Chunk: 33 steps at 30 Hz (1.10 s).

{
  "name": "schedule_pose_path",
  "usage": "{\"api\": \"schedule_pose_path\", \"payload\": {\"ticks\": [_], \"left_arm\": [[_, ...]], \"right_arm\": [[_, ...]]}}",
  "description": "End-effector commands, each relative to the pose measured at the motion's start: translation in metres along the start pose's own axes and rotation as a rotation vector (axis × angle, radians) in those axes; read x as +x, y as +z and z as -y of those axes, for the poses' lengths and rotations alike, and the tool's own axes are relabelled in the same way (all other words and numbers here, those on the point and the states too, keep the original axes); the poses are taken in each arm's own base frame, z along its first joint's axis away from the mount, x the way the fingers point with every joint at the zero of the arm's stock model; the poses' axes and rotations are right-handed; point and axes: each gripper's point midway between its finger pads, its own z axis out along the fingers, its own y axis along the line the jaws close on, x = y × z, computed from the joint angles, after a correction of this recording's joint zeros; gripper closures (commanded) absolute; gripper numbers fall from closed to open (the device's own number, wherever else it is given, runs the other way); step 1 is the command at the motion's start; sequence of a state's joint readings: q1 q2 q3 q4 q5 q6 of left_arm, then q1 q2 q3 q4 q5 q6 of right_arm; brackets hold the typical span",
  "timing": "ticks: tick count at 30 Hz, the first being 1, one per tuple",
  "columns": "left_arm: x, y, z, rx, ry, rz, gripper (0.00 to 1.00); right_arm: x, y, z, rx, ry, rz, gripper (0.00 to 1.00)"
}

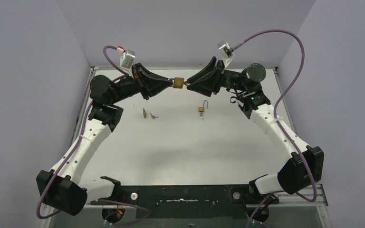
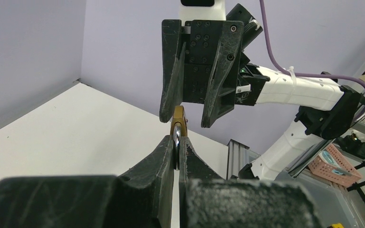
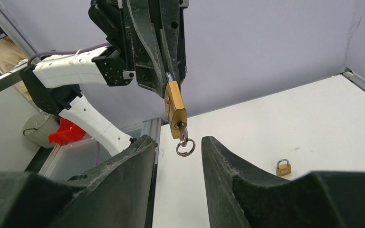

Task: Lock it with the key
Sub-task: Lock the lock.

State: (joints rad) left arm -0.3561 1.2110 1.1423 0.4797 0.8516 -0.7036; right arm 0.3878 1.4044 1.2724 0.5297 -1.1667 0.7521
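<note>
A brass padlock hangs in the air above the far middle of the table, between my two grippers. My left gripper is shut on its steel shackle, and the brass body sticks out past the fingertips. In the right wrist view the padlock hangs down with a key in its keyhole and a split ring below it. My right gripper is open, with its fingers on either side of the key and ring and a gap on both sides.
A second small brass padlock with its shackle up lies on the white table, also visible in the right wrist view. Two small brownish pieces lie left of centre. Purple walls close the back and sides.
</note>
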Motion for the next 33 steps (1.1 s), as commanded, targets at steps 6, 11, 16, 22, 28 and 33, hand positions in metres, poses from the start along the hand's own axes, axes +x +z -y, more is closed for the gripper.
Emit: {"api": "schedule_pose_path", "payload": {"ticks": [6,11,16,22,28,33], "left_arm": [[-0.0271,0.0029,0.0179,0.058,0.082,0.060,1.00],[-0.0276,0.0038,0.0171,0.061,0.082,0.063,1.00],[-0.0275,0.0039,0.0171,0.062,0.082,0.062,1.00],[-0.0263,0.0034,0.0166,0.061,0.084,0.062,1.00],[-0.0256,0.0028,0.0159,0.058,0.084,0.060,1.00],[-0.0254,0.0009,0.0149,0.052,0.086,0.058,1.00]], "right_arm": [[-0.0228,0.0090,-0.0170,-0.059,-0.094,0.032,0.62],[-0.0212,0.0120,-0.0173,-0.070,-0.090,0.024,0.67],[-0.0201,0.0120,-0.0169,-0.070,-0.087,0.021,0.73],[-0.0189,0.0115,-0.0173,-0.070,-0.084,0.018,0.92],[-0.0180,0.0109,-0.0188,-0.072,-0.088,0.016,1.00],[-0.0175,0.0088,-0.0190,-0.068,-0.094,0.018,1.00]]}}
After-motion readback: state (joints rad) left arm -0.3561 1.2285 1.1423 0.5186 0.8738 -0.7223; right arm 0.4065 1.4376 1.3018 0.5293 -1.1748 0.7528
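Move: The key, sticking out of the lock that my left hand holds, has its bow and ring about 1 cm left of my right hand, level with it in height and reach. The lock's brass body is about 4 cm left of the same hand, straight in line. On the table roughly 40 cm below, an open padlock lies some 18 cm ahead and 7 cm to the right. From my left hand, the key is about 6 cm to the right. I shut my half-open right fingers on the key bow and its ring, first easing the hand about 1 cm left towards the lock body, then holding it there while the fingers finish closing. The gripper's effort rises as they pinch. My left hand stays put and keeps its grip on the shackle. ##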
